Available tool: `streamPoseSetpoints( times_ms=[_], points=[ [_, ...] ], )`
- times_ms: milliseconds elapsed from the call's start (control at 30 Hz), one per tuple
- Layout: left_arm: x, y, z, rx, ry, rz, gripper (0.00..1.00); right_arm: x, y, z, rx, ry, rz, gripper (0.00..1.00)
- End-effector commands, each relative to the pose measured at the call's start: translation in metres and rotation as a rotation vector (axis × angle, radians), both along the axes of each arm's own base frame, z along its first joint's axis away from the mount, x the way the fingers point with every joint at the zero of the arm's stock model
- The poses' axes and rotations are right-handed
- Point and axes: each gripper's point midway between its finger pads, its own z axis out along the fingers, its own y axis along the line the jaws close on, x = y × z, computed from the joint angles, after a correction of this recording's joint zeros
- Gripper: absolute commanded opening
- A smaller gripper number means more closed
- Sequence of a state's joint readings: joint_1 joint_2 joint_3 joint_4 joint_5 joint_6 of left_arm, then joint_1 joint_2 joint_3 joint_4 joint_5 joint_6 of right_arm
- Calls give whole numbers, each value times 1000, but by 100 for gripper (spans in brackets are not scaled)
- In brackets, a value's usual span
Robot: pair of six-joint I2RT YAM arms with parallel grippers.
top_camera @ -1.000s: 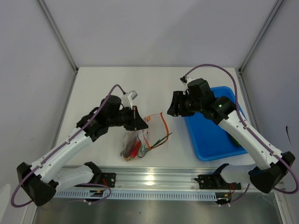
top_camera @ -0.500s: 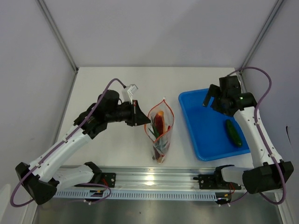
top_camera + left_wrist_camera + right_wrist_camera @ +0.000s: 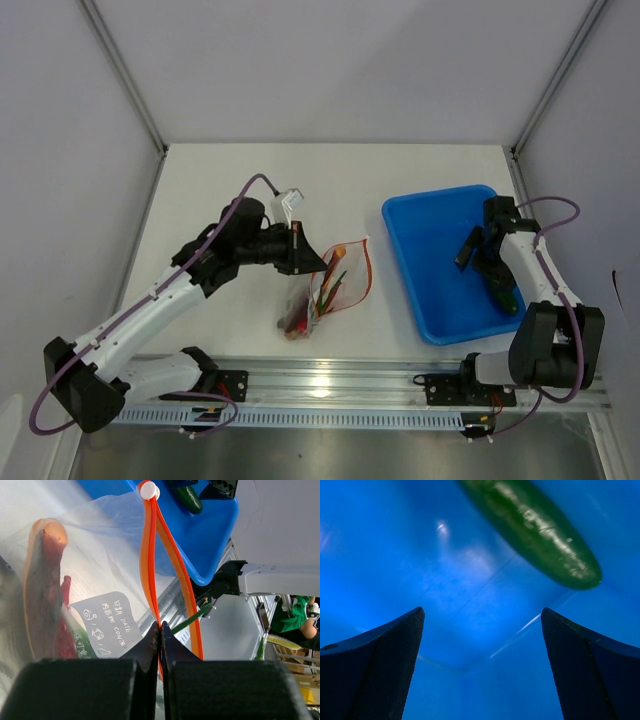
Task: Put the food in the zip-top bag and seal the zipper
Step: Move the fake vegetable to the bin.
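Observation:
The zip-top bag [image 3: 322,292] hangs tilted from my left gripper [image 3: 303,258], which is shut on the orange-red zipper [image 3: 152,555] near one end of the mouth. The mouth gapes, its two strips spread apart below a white slider [image 3: 149,490]. Through the clear plastic I see the sausage in its bun [image 3: 42,580], the red chili [image 3: 63,605] and a green onion stalk [image 3: 192,619]. The dark green cucumber [image 3: 502,292] lies in the blue tray [image 3: 430,225]. My right gripper [image 3: 480,262] hovers open low over the tray floor, the cucumber [image 3: 535,530] just ahead of its fingertips [image 3: 395,645].
The blue tray [image 3: 470,580] fills the right wrist view. The metal rail [image 3: 330,385] with the arm bases runs along the table's near edge. Grey walls close in the table at the back and sides.
My right gripper left the bag's mouth, opened wide and swung down into the tray by the cucumber. The left gripper kept its hold while the bag swung and shifted.

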State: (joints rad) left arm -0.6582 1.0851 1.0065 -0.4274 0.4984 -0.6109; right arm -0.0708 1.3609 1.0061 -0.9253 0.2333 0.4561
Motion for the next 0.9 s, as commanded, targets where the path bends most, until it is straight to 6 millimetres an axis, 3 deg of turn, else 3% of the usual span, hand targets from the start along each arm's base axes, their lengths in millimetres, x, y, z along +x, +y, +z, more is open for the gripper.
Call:
streamPoseSetpoints(
  times_ms=[0,167,467,633,867],
  points=[
    [2,-6,9,-48,-34,-30,1,9,-17,-2,-73,-47,-65,99],
    [1,-7,10,-56,-33,-42,1,3,-32,-12,-142,-20,-111,99],
    [-1,-9,9,-71,-28,-55,1,12,-50,-36,-221,35,-129,99],
    [-4,-11,4,-72,-2,-72,1,23,-54,-52,-238,80,-114,99],
    [-3,-12,1,-71,7,-70,1,40,-49,-58,-208,66,-84,98]
  ],
)
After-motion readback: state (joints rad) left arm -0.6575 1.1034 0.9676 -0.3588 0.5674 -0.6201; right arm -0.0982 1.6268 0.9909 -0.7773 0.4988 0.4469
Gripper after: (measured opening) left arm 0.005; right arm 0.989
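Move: The fake vegetable, a green cucumber, lies on the bin floor about 5 cm to my right hand's right, roughly 1 cm ahead and some 6 cm below. Of my right hand, the bin's right wall is about 9 cm to the right and level fore-and-aft, and its near wall about 12 cm back, 3 cm to the right; both sit around 4 cm lower. From my left hand, the cucumber is some 44 cm right, 6 cm ahead and 22 cm below. With the fingers kept wide open, I bring my right hand about 5 cm to the right and 5 cm down inside the bin, over the cucumber, sinking fastest midway. Meanwhile I tilt the wrist some 15 degrees so the fingers point more to my right. One finger comes right up to the cucumber's near end; whether it touches can't be told. ##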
